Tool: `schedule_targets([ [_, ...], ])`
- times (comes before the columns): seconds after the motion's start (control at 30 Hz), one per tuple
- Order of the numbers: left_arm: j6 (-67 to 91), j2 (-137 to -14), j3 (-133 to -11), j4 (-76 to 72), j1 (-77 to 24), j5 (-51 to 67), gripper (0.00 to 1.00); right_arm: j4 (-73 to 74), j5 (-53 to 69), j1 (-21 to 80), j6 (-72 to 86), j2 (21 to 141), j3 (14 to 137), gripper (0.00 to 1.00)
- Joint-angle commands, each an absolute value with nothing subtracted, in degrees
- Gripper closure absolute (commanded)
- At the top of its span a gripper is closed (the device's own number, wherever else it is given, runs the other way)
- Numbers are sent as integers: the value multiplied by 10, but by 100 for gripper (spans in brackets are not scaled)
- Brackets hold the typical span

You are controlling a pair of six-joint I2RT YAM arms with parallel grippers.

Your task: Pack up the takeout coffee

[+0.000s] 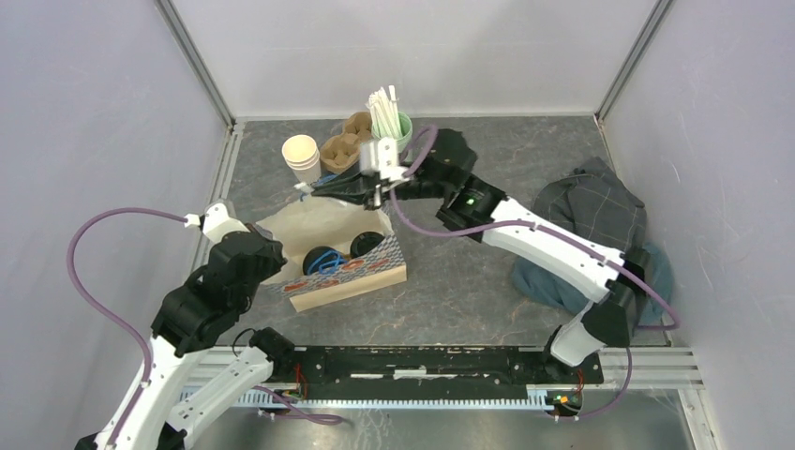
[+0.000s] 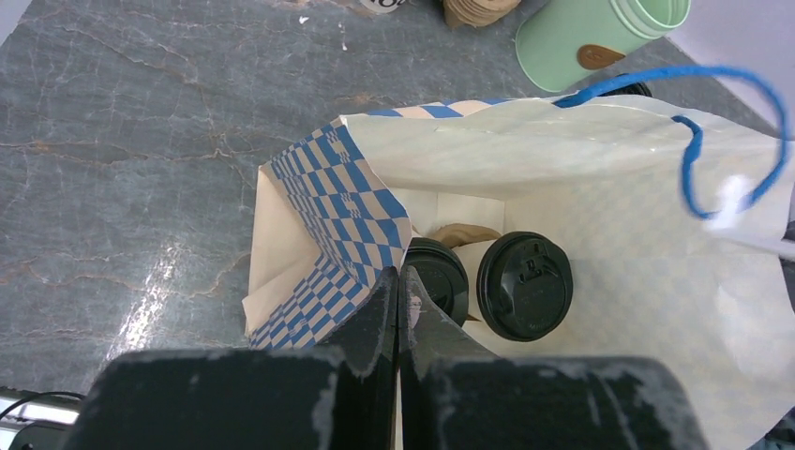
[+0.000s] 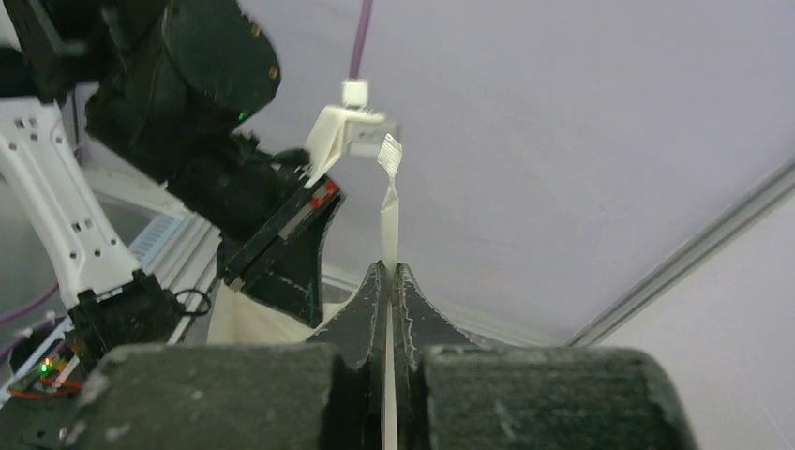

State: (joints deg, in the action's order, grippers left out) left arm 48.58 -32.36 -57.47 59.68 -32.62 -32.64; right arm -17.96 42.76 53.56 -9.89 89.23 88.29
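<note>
A cream paper bag point(image 1: 328, 234) with blue checks stands open at the table's middle left. Inside it stand two takeout coffee cups, of which mostly the black lids point(image 2: 525, 284) point(image 2: 439, 279) show; in the top view they are two dark rounds point(image 1: 323, 261) point(image 1: 367, 246). My left gripper point(image 2: 401, 281) is shut on the bag's near checked rim point(image 2: 347, 216), at the bag's left side point(image 1: 272, 255). My right gripper point(image 3: 388, 272) is shut on a thin paper-wrapped white stick and holds it above the bag.
Behind the bag are a stack of lidless white cups point(image 1: 302, 155), brown cardboard carriers point(image 1: 342, 150) and a green tub of white sticks point(image 1: 392, 122). A grey cloth point(image 1: 591, 216) lies at the right. One of the bag's blue handles point(image 2: 694, 141) loops over the left cup, the other is at the far rim.
</note>
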Motion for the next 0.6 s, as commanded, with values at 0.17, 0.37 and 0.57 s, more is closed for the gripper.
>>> schedule_targets([
  [0.17,492,-348,-607,574,-328,-340,98,-3,389,565,-256,963,941,100],
  [0.37,487,-349,-604,565,-328,-344,98,44,359,570,-256,958,933,100],
  [0.57,489,-338,-599,567,-328,-342,98,11,349,574,-197,932,1001,100],
])
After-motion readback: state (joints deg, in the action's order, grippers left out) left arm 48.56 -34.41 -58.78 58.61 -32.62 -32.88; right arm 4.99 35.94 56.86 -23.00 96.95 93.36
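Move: The right hand, holding the wrapped straw pointing left, is high up: the takeout bag's middle lies about 8 cm ahead, laterally level, some 29 cm below. The green straw holder is around 41 cm ahead, 12 cm right; the paper cup stack about 33 cm ahead, 9 cm left, both some 36 cm down. From the left hand, still pinching the bag's left edge, the bag's middle is 8 cm ahead, 8 cm right, 9 cm below. The right hand lowers the straw about 11 cm towards the bag, easing left and tipping some 20 degrees down. ##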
